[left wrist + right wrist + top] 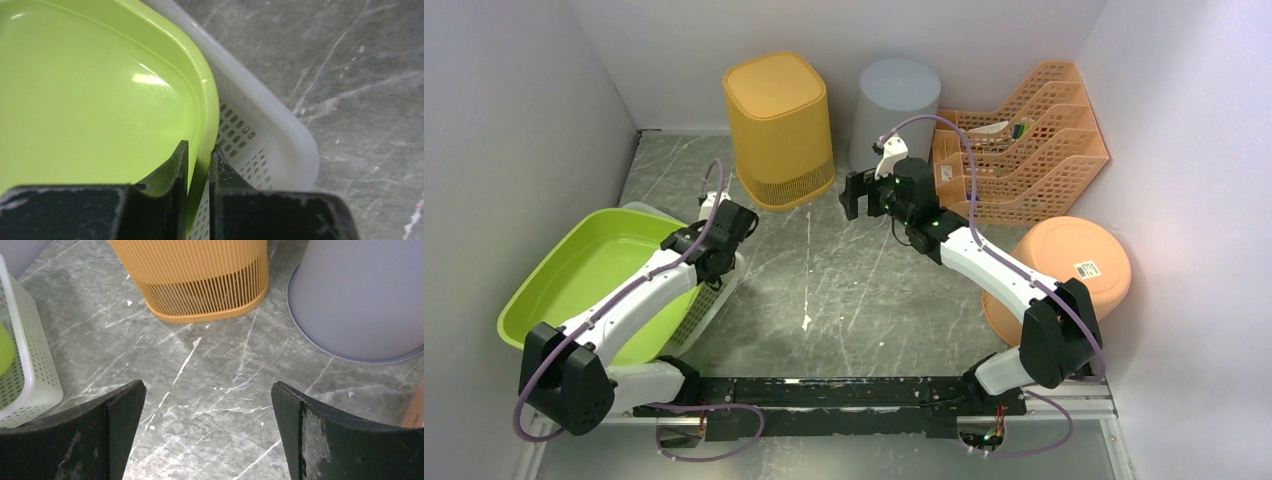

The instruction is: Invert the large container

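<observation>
The large container is a lime green tub [584, 270], open side up and tilted, resting in a white perforated basket [716, 300] at the left of the table. My left gripper [716, 262] is at the tub's right rim. In the left wrist view its jaws [199, 156] are pinched on the thin green rim [207, 100], one finger inside the tub and one outside, against the basket [260, 130]. My right gripper [856, 195] hovers open over the bare marble floor [209, 390] at mid table, holding nothing.
A yellow slatted bin [779, 125] and a grey bin [894, 95] stand upside down at the back. An orange file rack [1024, 140] is at the back right, and an orange bowl [1069, 265] lies upside down beside the right arm. Walls close in on both sides.
</observation>
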Controlling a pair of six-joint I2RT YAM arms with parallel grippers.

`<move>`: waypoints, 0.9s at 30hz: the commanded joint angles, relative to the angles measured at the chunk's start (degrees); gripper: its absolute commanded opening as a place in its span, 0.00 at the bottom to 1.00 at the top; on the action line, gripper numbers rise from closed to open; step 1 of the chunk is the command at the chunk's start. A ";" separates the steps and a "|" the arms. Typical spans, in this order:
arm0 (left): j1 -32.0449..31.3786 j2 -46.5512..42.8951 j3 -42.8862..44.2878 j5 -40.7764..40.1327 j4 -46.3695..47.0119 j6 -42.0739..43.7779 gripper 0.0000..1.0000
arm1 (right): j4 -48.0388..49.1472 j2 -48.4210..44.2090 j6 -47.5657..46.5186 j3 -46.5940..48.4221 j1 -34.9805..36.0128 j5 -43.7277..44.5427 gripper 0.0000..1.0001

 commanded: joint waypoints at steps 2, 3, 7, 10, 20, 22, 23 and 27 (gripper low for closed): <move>-1.17 -0.74 6.47 -1.85 -0.78 -6.85 0.07 | 0.02 -1.16 -1.06 -0.57 0.27 1.24 1.00; -1.60 -0.74 7.58 -2.25 -1.09 -6.69 0.07 | -0.26 -1.44 -1.32 -0.45 0.27 1.68 1.00; -4.31 -0.41 13.08 -4.23 -3.03 -5.81 0.07 | -2.37 -2.66 -2.37 1.06 0.05 5.08 1.00; -6.80 0.79 18.34 -6.22 -6.16 -5.70 0.07 | -3.38 -3.81 -2.32 2.13 -0.59 7.18 1.00; -17.50 2.84 30.73 -11.02 -8.94 -4.53 0.07 | -5.31 -7.48 4.05 3.22 -14.36 6.39 1.00; -18.67 2.85 31.05 -11.08 -8.17 -4.17 0.07 | -4.63 -8.60 5.04 2.91 -16.99 6.24 1.00; -19.28 2.86 31.40 -11.13 -7.78 -3.84 0.07 | -4.45 -9.05 5.16 2.80 -17.60 6.72 1.00; -22.00 3.60 35.25 -12.73 -7.28 -1.73 0.07 | -3.70 -10.22 5.39 2.45 -19.36 8.47 1.00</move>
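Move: The left hand already grips the right-hand rim of the green container, whose middle lies about 21 cm to its left, 7 cm back and 5 cm lower. The white basket beneath is centred some 11 cm left, 4 cm back and 8 cm down; the yellow container stands 23 cm ahead and 16 cm right. From the right hand the green container is roughly 50 cm left, 20 cm back and 16 cm down; the grey container, 18 cm ahead, 7 cm right. Up by about 17 cm and rightward by some 12 cm, the left hand raises the green container by the rim it keeps pinched, easing a little forward at first, while its fingers tip up towards level and swing slightly clockwise. The right hand, open and empty, starts later and sweeps right past the front of the grey container towards the letter tray, rising slightly and turning clockwise. ##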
